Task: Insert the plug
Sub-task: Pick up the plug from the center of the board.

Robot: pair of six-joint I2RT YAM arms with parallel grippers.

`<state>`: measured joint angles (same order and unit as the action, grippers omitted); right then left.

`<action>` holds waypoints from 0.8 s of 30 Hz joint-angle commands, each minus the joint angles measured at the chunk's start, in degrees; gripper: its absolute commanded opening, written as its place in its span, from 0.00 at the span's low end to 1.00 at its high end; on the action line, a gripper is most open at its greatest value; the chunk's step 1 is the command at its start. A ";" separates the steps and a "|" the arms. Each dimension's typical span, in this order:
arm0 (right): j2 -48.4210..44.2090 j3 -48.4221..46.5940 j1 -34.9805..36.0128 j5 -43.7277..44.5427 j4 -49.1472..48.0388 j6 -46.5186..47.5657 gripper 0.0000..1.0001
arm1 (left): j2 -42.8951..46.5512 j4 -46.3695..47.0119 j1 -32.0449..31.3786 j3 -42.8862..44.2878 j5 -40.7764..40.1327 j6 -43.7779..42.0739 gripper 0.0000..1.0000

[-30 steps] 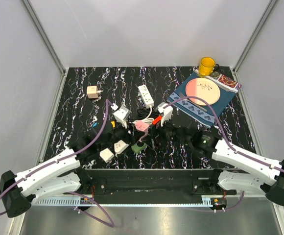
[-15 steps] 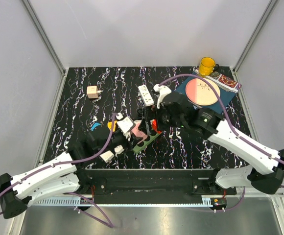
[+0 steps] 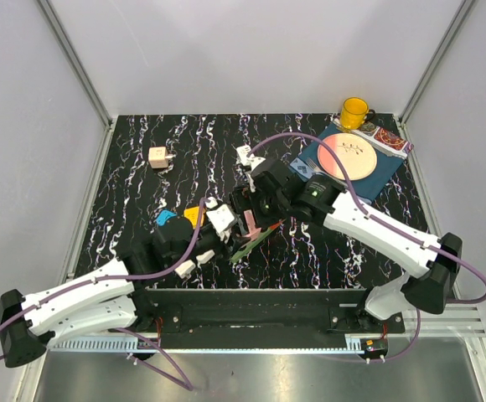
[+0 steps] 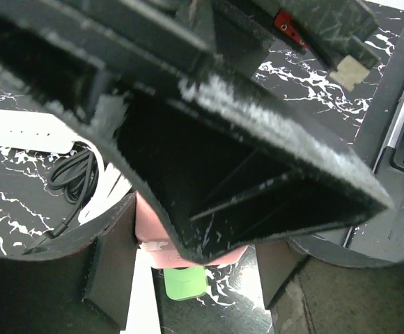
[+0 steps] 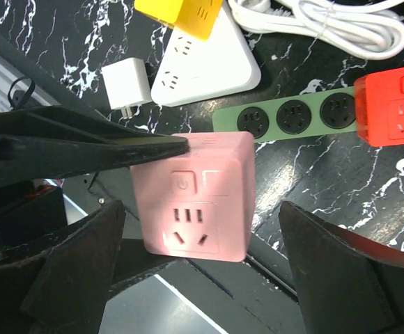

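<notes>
A pink socket cube (image 5: 195, 202) (image 3: 249, 223) hangs in the air above the table's near edge, socket face toward the right wrist camera. My left gripper (image 4: 196, 250) (image 3: 216, 233) is shut on it, one finger (image 5: 83, 149) lying along its upper left corner. Around the cube stands my right gripper (image 5: 200, 209) (image 3: 250, 203), wide open, touching nothing and holding nothing. A small white plug adapter (image 5: 127, 83) lies on the table beyond the cube. Several other plug adapters lie about, and I cannot tell which is the task's plug.
A green power strip (image 5: 292, 115) with a red socket block (image 5: 390, 111) lies under the cube, near a white triangular socket (image 5: 205, 66), a yellow cube (image 5: 177, 14) and a coiled white cable (image 5: 327, 21). A beige adapter (image 3: 157, 157), plate (image 3: 348, 155) and yellow mug (image 3: 354, 110) sit further back.
My right arm has turned and now straddles the pink cube with jaws spread wide. My left arm has barely moved.
</notes>
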<state>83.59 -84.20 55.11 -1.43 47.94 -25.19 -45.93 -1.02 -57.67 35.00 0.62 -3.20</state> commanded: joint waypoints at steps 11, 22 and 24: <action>4.47 -0.08 -0.27 -1.12 1.01 2.60 0.87 | -1.35 6.20 -1.04 2.09 -3.87 1.53 0.03; 6.32 0.79 -0.27 0.72 2.07 4.01 0.35 | 0.40 5.68 -1.13 0.42 -6.77 2.94 0.26; 6.23 1.23 -0.70 0.99 1.89 4.18 0.16 | 0.58 5.06 -1.13 0.33 -7.39 4.77 0.44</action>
<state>89.12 -84.18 55.11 -4.01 47.35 -22.20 -48.05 -2.04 -58.78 34.96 -2.46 -0.80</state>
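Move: The pink plug hangs in the air, gripped at the left fingertips, roughly 1 cm ahead and 1 cm to the right of the left hand point. From the open right hand the pink plug lies about 2 cm below and 1 cm left, level fore and aft. Some 12 cm under the right hand, the green strip's middle lies 4 cm ahead and 2 right; the red plug is about 6 cm ahead, 8 right, 10 down; the yellow plug 8 ahead, 16 left, 9 down. Down some 3 cm and slightly left goes the right hand, its open fingers coming astride the pink plug, then closing late from nearly wide open to pinch its two free sides. The left hand keeps its grip on the pink plug and sinks about 1.5 cm. ##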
